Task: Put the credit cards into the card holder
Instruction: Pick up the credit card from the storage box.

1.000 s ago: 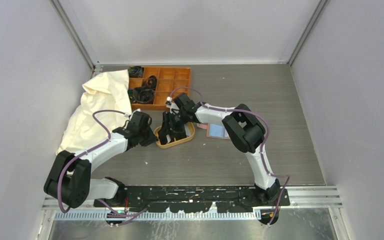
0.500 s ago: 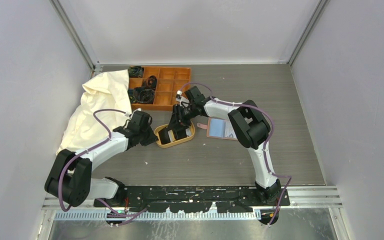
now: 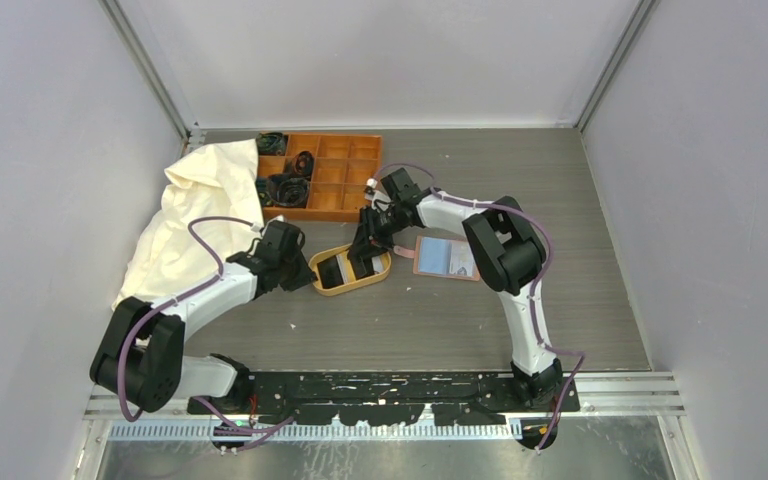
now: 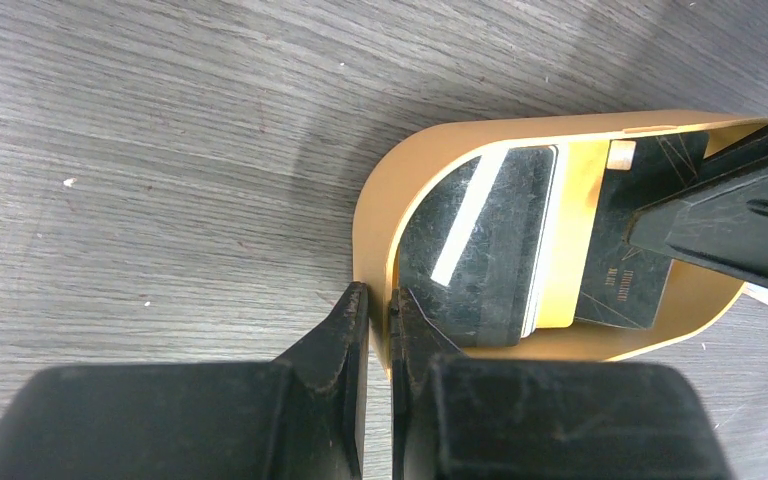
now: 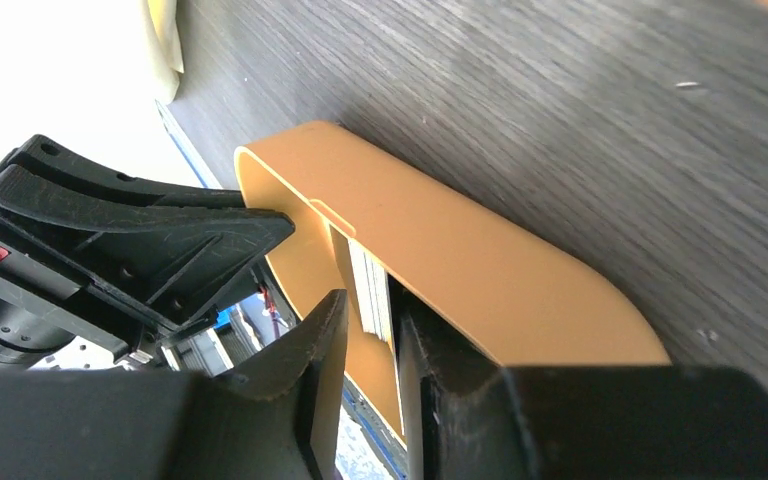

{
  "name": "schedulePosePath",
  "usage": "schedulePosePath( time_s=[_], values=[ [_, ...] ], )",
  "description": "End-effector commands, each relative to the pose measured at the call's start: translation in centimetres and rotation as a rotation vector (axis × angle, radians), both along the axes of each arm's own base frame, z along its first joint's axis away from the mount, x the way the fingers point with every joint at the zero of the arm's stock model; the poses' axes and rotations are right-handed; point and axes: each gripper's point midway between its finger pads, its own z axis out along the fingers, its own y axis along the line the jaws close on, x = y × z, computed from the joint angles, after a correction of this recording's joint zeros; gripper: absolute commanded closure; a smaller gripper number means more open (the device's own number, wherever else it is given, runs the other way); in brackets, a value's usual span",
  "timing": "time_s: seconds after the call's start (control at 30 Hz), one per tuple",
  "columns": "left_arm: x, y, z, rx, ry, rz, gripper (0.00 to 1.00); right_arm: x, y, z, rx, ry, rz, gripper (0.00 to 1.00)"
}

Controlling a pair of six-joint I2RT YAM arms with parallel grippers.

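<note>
Black credit cards (image 4: 488, 245) lie in an oval wooden tray (image 4: 382, 200); one more black card (image 4: 628, 285) sits at its right end under my right gripper's fingers (image 4: 730, 215). My left gripper (image 4: 378, 302) is shut on the tray's left rim. My right gripper (image 5: 368, 312) reaches into the tray (image 5: 490, 275), jaws narrowly apart around the pale edges of upright cards (image 5: 368, 282), one finger against the inner wall. From above, the right gripper (image 3: 365, 257) hangs over the tray (image 3: 345, 291). The card holder (image 3: 444, 258) lies open just to the right.
An orange compartment box (image 3: 338, 172) with dark items stands behind the tray. A cream cloth (image 3: 195, 215) is heaped at the left. Grey walls close in the table on three sides.
My right gripper has shifted right over the tray and its jaws have narrowed. The card holder is more exposed. The left gripper has stayed on the tray rim.
</note>
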Motion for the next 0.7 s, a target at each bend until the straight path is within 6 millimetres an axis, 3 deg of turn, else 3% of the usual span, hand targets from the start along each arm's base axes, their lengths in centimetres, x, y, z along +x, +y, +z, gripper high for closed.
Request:
schedulePosePath(
  time_s=[0.0,0.27,0.37,0.53,0.67],
  values=[
    [2.3,-1.7,3.1,-0.071,-0.106,-0.022,0.97,0.5,-0.1,1.3,0.006,-0.046,0.013,0.7],
    [2.3,-1.5,4.3,-0.058,-0.136,-0.036,0.84,1.7,-1.6,1.6,-0.061,-0.117,-0.002,0.97],
    [2.3,-1.4,5.5,-0.063,-0.178,-0.058,0.77,2.2,-2.4,2.9,-0.072,-0.191,0.008,0.99],
    [1.9,-2.3,8.3,-0.113,-0.288,-0.149,0.54,2.6,-3.4,5.2,-0.079,-0.29,0.038,0.99],
    [1.2,-2.7,10.5,-0.131,-0.371,-0.232,0.46,1.9,-3.8,7.0,-0.034,-0.346,0.103,0.99]
  ],
)
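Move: The right hand's fingers, partly open, are at the upper edge of the black VIP card in the storage box; the card's middle is about 1 cm back, 1 cm left and 2 cm down. From that hand the opened card holder lies some 18 cm right, level with it, and the orange tray about 18 cm ahead and 8 cm left. The left hand pinches the box's left end; the box's middle is 8 cm right and 2 cm ahead of it, the VIP card 11 cm right and 3 cm ahead. The right fingers shut on the VIP card, pinching it by its upper part as the hand eases right and about 1 cm down, then draw it right and up, near 4 cm right in all and 2 cm up from the lowest point, with a tilt of some 10 degrees. The left fingers open, let go of the box rim and rise about 6 cm, tipping up slightly. ##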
